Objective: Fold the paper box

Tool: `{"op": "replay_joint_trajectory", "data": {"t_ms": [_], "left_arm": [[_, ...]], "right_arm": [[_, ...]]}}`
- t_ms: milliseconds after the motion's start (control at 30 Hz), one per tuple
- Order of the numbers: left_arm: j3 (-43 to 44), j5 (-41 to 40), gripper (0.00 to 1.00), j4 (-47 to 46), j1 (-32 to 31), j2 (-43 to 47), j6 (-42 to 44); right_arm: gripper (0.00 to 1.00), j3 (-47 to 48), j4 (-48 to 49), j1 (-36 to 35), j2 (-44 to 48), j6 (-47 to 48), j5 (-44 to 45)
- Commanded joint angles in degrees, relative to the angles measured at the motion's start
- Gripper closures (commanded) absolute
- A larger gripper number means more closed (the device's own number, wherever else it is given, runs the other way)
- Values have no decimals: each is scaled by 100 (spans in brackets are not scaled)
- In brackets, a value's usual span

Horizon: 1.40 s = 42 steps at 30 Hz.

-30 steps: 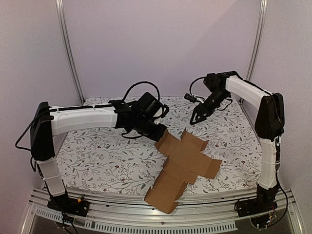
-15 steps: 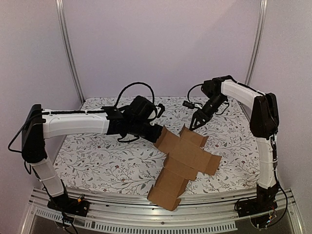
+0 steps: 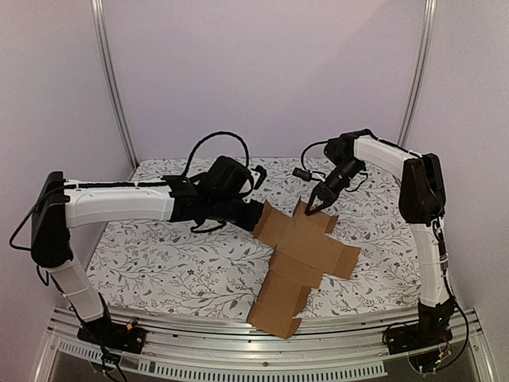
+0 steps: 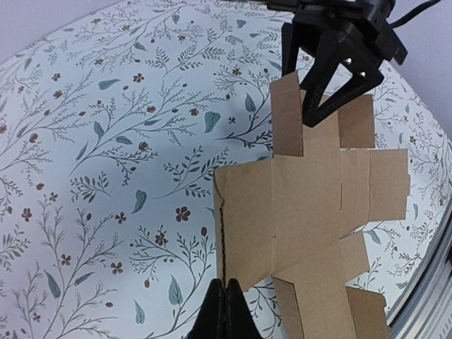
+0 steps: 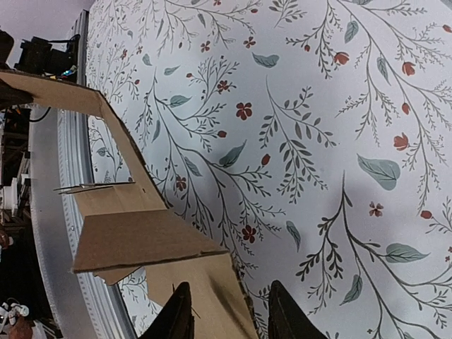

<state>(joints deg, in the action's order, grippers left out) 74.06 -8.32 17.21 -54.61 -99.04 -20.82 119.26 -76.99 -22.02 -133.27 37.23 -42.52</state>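
Note:
The paper box (image 3: 306, 247) is a flat brown cross-shaped cardboard sheet lying slantwise on the table, its near end overhanging the front edge. My left gripper (image 3: 258, 216) is shut on the sheet's left flap edge, which it holds slightly raised; the left wrist view shows the closed fingertips (image 4: 227, 286) pinching a corner of the paper box (image 4: 311, 205). My right gripper (image 3: 316, 205) straddles the far flap, fingers apart. In the right wrist view the paper box (image 5: 141, 240) runs between the jaws of the right gripper (image 5: 229, 311), with a gap beside the right finger (image 5: 282, 314).
A floral tablecloth (image 3: 159, 255) covers the table. An aluminium rail (image 3: 238, 358) runs along the front edge, with the arm bases at each end. Two upright frame posts (image 3: 111, 79) stand at the back corners against plain walls.
My right gripper came down and in over the far flap and its jaws narrowed around it. The left arm, still shut on the sheet, nudged it slightly up and toward the back.

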Motion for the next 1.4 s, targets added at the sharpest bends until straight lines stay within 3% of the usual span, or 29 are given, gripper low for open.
{"op": "replay_joint_trajectory", "data": {"t_ms": [0, 233, 300, 467, 667, 833, 967, 1133, 1367], "left_arm": [[-2, -98, 100, -125, -67, -40, 15], [-48, -253, 100, -229, -72, -64, -99], [-43, -202, 100, -242, -67, -98, -81], [-249, -24, 71, -204, -76, 275, 15], [-1401, -209, 54, -539, -72, 1626, 63], [-2430, -534, 53, -998, 179, 2301, -331], [-3126, -151, 57, -1593, 597, 2305, -697], [-3388, 519, 58, -2472, 916, 1690, -819], [-2961, 1629, 58, -3440, 935, 408, -631]], "right_arm": [[69, 52, -1410, -27, 7, 145, -179], [98, 23, -1603, -158, 195, 310, 91], [100, 9, -1482, -227, 341, 261, 331], [100, -18, -830, -552, 977, 83, 1755], [100, -6, -327, -1065, 1406, 267, 3050], [100, -225, 239, -1587, 1592, 354, 3778], [100, -770, 1007, -2013, 1852, 329, 4397], [100, -1499, 2058, -2393, 2233, 418, 4936], [100, -2637, 3299, -2910, 2830, 699, 5499]]}}
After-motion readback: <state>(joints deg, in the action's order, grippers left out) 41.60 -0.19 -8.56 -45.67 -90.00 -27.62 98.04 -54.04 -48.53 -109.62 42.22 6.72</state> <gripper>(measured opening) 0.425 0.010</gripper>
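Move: The right hand's half-open fingers straddle the edge of the paper box's far flap, practically at its hand point. From that hand the centre panel lies about 11 cm back and 4 cm lower, and the right flap some 13 cm back, 9 cm right and 6 cm lower. The left hand still grips the left flap, whose middle is about 3 cm to its right, 1 cm back and 2 cm below; the far edge is some 12 cm right of that hand, 2 cm ahead and 5 cm lower. Right hand pinches far edge, draws it about 5 cm left, back and up; left hand releases, retreating left-down. ##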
